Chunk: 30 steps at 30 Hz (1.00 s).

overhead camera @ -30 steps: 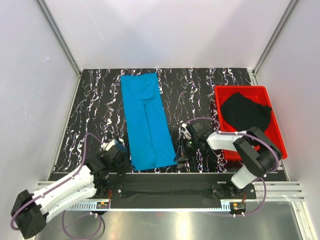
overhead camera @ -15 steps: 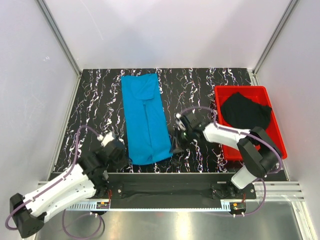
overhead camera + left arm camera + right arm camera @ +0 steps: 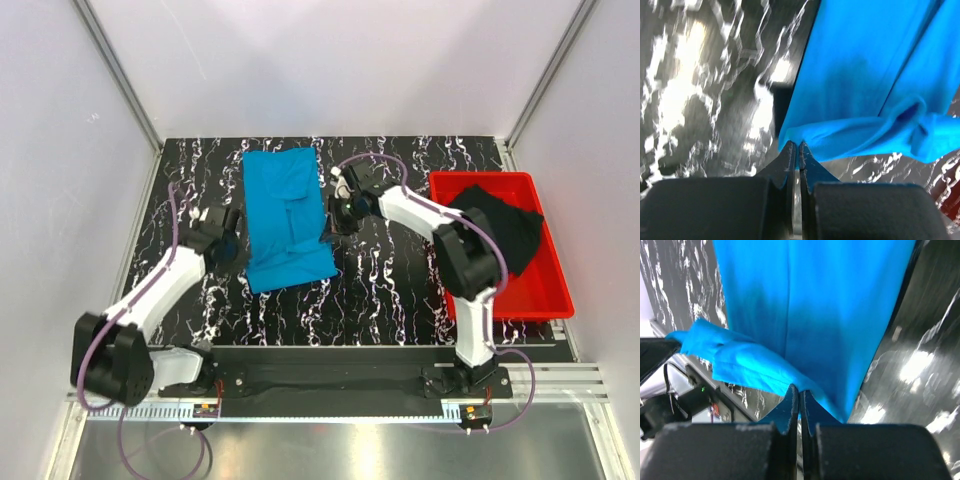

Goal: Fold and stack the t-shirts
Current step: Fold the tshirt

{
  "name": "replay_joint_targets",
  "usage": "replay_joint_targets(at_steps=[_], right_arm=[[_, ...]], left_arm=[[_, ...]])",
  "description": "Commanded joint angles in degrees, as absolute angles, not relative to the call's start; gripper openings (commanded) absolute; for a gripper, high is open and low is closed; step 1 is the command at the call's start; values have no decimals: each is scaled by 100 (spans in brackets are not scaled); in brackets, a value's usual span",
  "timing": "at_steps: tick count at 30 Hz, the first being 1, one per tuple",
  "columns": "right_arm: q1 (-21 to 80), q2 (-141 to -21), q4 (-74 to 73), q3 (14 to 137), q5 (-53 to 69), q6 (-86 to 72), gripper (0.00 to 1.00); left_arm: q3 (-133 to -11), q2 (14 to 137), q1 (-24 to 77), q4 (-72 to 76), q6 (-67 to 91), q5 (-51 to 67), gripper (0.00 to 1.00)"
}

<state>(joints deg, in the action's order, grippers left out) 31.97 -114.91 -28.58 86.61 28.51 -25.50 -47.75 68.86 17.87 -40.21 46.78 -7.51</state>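
Note:
The sky-blue t-shirt [image 3: 285,190] lies as a long narrow strip on the black marbled table, its near end raised and bunched. My left gripper [image 3: 237,247] is shut on that end's left corner, and in the left wrist view the cloth [image 3: 865,75] runs pinched into the jaws of that gripper [image 3: 799,146]. My right gripper [image 3: 331,222] is shut on the right corner. In the right wrist view the blue cloth [image 3: 830,300] sags from the closed right gripper [image 3: 800,390]. The black t-shirt [image 3: 497,225] sits crumpled in the red tray.
The red tray [image 3: 560,292] stands at the table's right side. White walls with metal frame posts close in the left, right and far sides. The arms' mounting rail [image 3: 330,375] runs along the near edge.
Both grippers have moved from the near edge toward the far side, carrying the blue shirt's near hem up and over the rest of it. The shirt's footprint is shorter now.

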Motion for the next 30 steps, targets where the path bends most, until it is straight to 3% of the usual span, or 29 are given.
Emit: replay_joint_targets(at_steps=[1,9,18,30], right_arm=[[2901,-12206,-3216,9657,3173,-1978,0],[2566,-13191,-3507,10993,3585,-1837,0],[2505,-13895,-3665,12013,3858,-1854,1],[2391,-14221,-3516,12393,3955,-2083,2]], left_arm=[[-5649,7504,1574,-3287,3806,-598,3],[-7039,9368,1213,-3208,3208,-44,0],[-7848,10177,932,-3366,3182,395,0],[-8297,10688,791,-3331,3076,914,0]])
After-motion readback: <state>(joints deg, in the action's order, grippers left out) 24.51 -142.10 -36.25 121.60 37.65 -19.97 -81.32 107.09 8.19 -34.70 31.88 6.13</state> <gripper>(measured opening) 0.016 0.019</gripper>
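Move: Both hands hold the t-shirt's hem some 8 cm above the table. The middle of the shirt's far end lies about 43 cm ahead of the left hand and 7 cm to its right; from the right hand it is some 35 cm ahead and 14 cm left. The turned-in sleeve lies about 9 cm nearer than that end, 3 cm to its right. The shirt's near edge is centred some 9 cm back and 7 cm left of the right hand. Forward over the shirt, quickly and then easing off, both hands carry the pinched hem towards the far end: the left about 17 cm, turning some 10 degrees clockwise, the right about 12 cm while sinking roughly 3 cm. Both grippers stay shut on the cloth, and the left catches up with the right so that the hem comes nearly square across the shirt. ##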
